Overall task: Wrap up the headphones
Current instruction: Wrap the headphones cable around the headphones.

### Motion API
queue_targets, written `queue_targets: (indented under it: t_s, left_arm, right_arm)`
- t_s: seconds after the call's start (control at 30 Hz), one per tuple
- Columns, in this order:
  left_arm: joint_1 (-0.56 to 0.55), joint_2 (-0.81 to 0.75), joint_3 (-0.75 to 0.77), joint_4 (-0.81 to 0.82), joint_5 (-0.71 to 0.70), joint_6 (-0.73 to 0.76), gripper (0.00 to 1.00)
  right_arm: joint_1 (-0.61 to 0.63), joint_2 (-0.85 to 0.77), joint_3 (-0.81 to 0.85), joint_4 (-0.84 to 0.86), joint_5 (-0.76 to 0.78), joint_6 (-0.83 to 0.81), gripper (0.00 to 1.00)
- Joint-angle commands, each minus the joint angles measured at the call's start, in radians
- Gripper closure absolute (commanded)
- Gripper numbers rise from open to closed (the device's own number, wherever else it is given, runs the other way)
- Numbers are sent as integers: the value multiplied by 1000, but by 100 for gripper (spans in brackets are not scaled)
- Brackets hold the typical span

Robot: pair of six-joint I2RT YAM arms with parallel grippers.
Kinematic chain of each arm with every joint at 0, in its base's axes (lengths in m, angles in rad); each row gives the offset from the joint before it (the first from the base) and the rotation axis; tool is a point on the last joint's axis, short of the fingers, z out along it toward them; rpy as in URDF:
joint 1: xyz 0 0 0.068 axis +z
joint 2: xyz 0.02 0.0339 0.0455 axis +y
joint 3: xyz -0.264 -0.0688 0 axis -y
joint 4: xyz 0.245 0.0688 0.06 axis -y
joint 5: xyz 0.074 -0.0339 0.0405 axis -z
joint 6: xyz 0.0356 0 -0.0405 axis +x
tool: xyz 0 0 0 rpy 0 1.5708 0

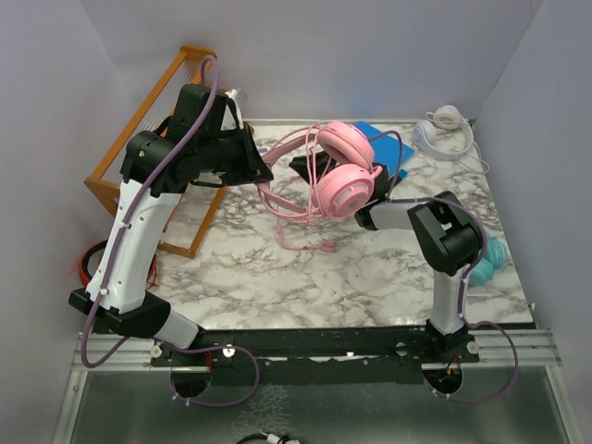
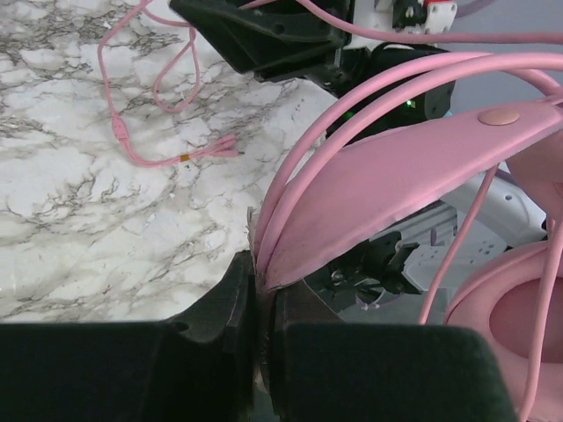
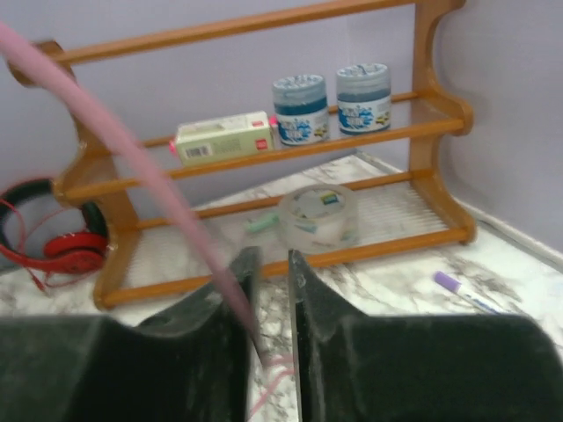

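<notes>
The pink headphones point(image 1: 347, 180) hang above the middle of the marble table, ear cups to the right. My left gripper point(image 1: 262, 172) is shut on the end of their headband point(image 2: 378, 185), pinched between the jaws point(image 2: 262, 290). The pink cable point(image 1: 296, 217) loops down from them, and its plug point(image 2: 215, 149) lies on the marble. My right gripper point(image 1: 302, 167) sits behind the ear cups, pointing left. In the right wrist view its jaws point(image 3: 271, 264) stand a narrow gap apart; the cable point(image 3: 132, 149) slants down through that gap along the left finger. White headphones point(image 1: 442, 129) lie far right, teal ones point(image 1: 490, 254) beside the right arm.
A wooden rack point(image 1: 153, 120) leans at the left edge; it holds two jars point(image 3: 303, 105), a small box point(image 3: 220, 138) and a tape roll point(image 3: 318, 218). Red-and-black headphones point(image 1: 92, 264) lie at the table's left edge. A blue flat item point(image 1: 384, 148) lies behind the pink pair, a purple pen point(image 3: 457, 286) on the marble.
</notes>
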Motion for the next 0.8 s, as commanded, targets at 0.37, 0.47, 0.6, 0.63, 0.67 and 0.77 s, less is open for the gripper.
queue_targets:
  t_s: [0.37, 0.47, 0.6, 0.63, 0.67, 0.77]
  left_arm:
    - [-7, 61, 160, -12, -223, -34, 100]
    - [-7, 44, 108, 27, -227, -56, 100]
    - [-7, 35, 74, 83, -244, -98, 100]
    - [-6, 35, 69, 94, -272, -113, 100]
    - [-7, 32, 58, 109, -288, -131, 100]
    - [-7, 11, -26, 174, -326, -165, 100]
  right_arm:
    - [-3, -398, -573, 103, 41, 69, 99]
    - [-3, -461, -595, 24, 68, 42, 99]
    - [1, -470, -563, -16, -26, 89, 97]
    - [8, -461, -565, 17, -47, 127, 97]
    - [17, -453, -578, 75, -60, 169, 96]
    - [62, -438, -614, 259, -84, 285, 92]
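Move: The pink cable strand crosses right at the right hand's half-closed fingertips. The pink headphones hang about 10 cm back from that hand, 6 cm to its right and 12 cm above; the cable's bundled end lies on the table, some 17 cm back, 5 cm right and 22 cm below. From the left hand, which grips the headband, the headphones' middle is about 8 cm right and 2 cm ahead, 3 cm lower; the strand is roughly 14 cm ahead, 3 cm right and 15 cm below. The right fingers finish shutting on the cable strand and pinch it, and the hand draws it back about 13 cm and some 6 cm to the right, passing below the headphones towards the robot's own side. The left hand keeps its grip on the headband and carries the headphones some 5 cm forward and a little left, rising slightly before sinking, while turning about 15 degrees counter-clockwise. ##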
